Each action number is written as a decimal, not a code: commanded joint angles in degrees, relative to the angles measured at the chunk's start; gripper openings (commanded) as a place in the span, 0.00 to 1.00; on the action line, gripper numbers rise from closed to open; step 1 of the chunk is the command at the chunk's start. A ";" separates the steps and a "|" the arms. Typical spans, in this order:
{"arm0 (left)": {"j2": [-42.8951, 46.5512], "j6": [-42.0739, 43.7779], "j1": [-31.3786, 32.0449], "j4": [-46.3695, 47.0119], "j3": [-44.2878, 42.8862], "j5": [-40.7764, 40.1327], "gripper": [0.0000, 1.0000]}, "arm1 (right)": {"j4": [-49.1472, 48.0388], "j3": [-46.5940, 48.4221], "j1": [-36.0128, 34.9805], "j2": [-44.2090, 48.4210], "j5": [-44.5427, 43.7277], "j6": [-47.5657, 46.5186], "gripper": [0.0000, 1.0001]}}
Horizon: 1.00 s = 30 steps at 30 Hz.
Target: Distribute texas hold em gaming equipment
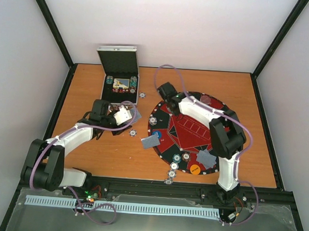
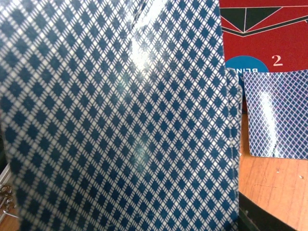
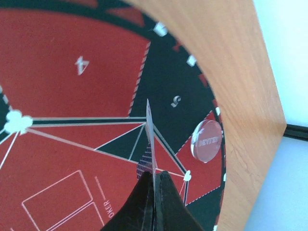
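Observation:
My left gripper (image 1: 124, 115) hovers over the wood left of the round red and black poker mat (image 1: 195, 129), shut on a stack of playing cards (image 1: 134, 115). In the left wrist view the top card's blue diamond back (image 2: 115, 115) hides the fingers. My right gripper (image 3: 154, 174) is shut on a single playing card (image 3: 150, 139), seen edge-on above the mat (image 3: 72, 96); in the top view it sits at the mat's far left rim (image 1: 166, 93). Dealt cards lie at the mat's left edge (image 1: 150, 141) and near side (image 1: 205, 158). An orange disc (image 1: 194, 169) and a blue disc (image 1: 157, 134) lie on the mat.
An open metal case (image 1: 120, 77) with chips stands at the back left. Loose chips lie near it (image 1: 142, 95), beside the left gripper (image 1: 133, 132), and in a line at the mat's near rim (image 1: 171, 174). A clear dealer button (image 3: 206, 140) rests on the mat's far side.

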<state>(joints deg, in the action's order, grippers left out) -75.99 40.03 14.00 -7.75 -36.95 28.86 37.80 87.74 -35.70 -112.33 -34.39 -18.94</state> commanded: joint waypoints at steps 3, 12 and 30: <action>2.75 -1.47 0.06 3.92 1.58 0.29 0.54 | -1.60 -2.95 -2.25 -2.23 -3.66 -3.72 0.03; 2.17 -1.12 0.06 5.14 1.44 0.76 0.54 | 0.03 -8.56 -3.32 -3.72 9.08 -3.52 0.03; 2.25 -1.38 0.04 5.18 1.70 0.93 0.54 | -1.41 -8.91 -2.16 -7.02 12.46 -7.29 0.03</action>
<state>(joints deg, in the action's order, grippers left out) -74.35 39.44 14.00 -4.34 -34.96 28.56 36.07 77.80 -38.54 -116.71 -22.17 -25.78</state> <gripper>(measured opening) 0.542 0.032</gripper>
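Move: Just inside the far left corner of the board's red centre panel is the spot for the card in the right fingers, about 6 cm back, 2 cm left and 12 cm below that hand. On the same level, the chip at the board's left rim is some 5 cm back and 13 cm left, and the blue blind button about 13 cm back and 11 cm left. From the left hand, the spot is roughly 7 cm ahead, 24 cm right and 10 cm below. Sinking about 10 cm while drawing back some 6 cm and slightly left, the right hand brings its card down onto the red panel; the backward travel ends early and the last centimetre is nearly straight down. The wrist tips the fingers steeper by about 20 degrees with a small counter-clockwise turn, and the shut fingers keep their pinch, the card's free end coming against the board. ##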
